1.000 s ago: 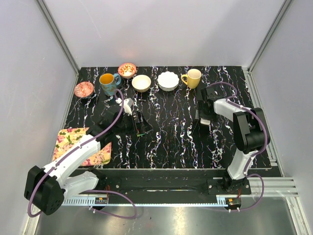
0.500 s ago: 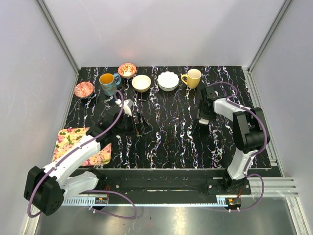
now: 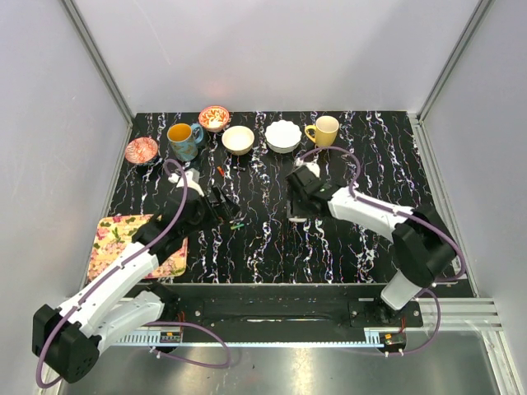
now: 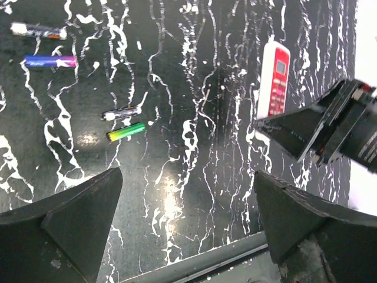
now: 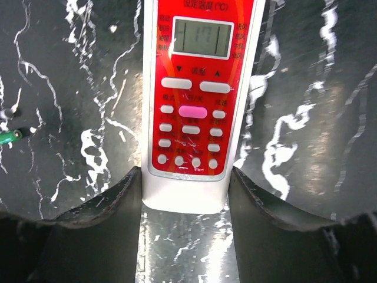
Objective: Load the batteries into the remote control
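The remote control [image 5: 194,106] is a white slab, lying face up with a red button panel and a small display. My right gripper [image 5: 185,194] is shut on its near end, one finger pressed on each long side. From above, the right gripper [image 3: 298,197] is at the middle of the table. Several batteries lie loose on the black tabletop, among them a green one [image 4: 125,131] and a dark silver one [image 4: 121,112]. The left wrist view also takes in the remote control [image 4: 274,79]. My left gripper [image 4: 188,218] hangs open over bare table, left of the right one, and holds nothing.
Along the back edge stand a blue mug [image 3: 183,140], a cream bowl [image 3: 238,139], a white scalloped bowl [image 3: 282,136] and a yellow mug [image 3: 324,131]. Two patterned bowls [image 3: 214,118] sit at the back left. A floral cloth [image 3: 123,239] lies near left. A small red piece [image 3: 221,171] lies nearby.
My right arm has swung from the right side of the table to the middle, carrying the remote control. My left gripper has drawn back a little to the left and stays open.
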Available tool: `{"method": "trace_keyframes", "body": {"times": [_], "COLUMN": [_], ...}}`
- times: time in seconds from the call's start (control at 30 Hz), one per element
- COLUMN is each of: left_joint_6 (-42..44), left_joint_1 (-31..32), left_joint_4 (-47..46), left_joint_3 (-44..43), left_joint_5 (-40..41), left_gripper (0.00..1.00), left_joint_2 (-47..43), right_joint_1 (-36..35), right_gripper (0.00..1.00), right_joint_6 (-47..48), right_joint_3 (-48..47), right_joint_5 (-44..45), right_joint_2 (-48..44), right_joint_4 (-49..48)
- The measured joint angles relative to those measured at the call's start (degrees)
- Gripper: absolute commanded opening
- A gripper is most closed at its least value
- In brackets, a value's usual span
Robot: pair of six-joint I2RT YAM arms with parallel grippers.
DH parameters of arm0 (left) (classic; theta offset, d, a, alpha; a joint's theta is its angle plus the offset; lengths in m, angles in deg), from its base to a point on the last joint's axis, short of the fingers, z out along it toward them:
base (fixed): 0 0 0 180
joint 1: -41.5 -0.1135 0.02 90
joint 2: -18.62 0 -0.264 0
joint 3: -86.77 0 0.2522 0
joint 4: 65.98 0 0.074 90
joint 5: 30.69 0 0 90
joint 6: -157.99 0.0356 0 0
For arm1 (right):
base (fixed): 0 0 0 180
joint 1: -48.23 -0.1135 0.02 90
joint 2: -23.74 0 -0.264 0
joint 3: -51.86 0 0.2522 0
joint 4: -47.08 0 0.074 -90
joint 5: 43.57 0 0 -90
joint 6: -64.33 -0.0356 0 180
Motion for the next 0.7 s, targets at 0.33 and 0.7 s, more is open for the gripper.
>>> {"method": "trace_keyframes", "body": {"times": [0.33,0.7], "left_joint_6": [-5.73,-5.03], "left_joint_1": [0.00,0.00], "left_joint_4": [0.76,2.71], "left_joint_3": [4.44,4.42], "left_joint_5": [4.39,5.57], "left_gripper": [0.98,0.99], "left_joint_2": [-2.08,-2.45], "right_joint_1": [-8.26,-12.13], "right_gripper": [0.00,0.69], "right_joint_6": [-9.94,-15.54], "right_joint_3": [-5.25,-9.70], "right_joint_5": [0.44,-0.09], "right_joint_2": [13.05,16.41], "right_joint_4": [0.96,2.16]}}
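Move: My right hand already holds the remote control by its near end, the remote's middle some 6 cm ahead. The green battery lies about 20 cm to that hand's left, level with it fore and aft and 7 cm below, the small black battery 2 cm beyond it, the purple battery some 15 cm farther out and 4 cm more left. From my open left hand the green battery is about 5 cm ahead and 15 cm down. With my right hand I keep the remote pinched by its near end and carry it about 9 cm left towards the green and black batteries, sinking some 5 cm in the first half, then going on nearly level, and drawing back about 4 cm as the fingers tip slightly steeper. My left hand, still wide open, eases down 3 cm and a little left. ##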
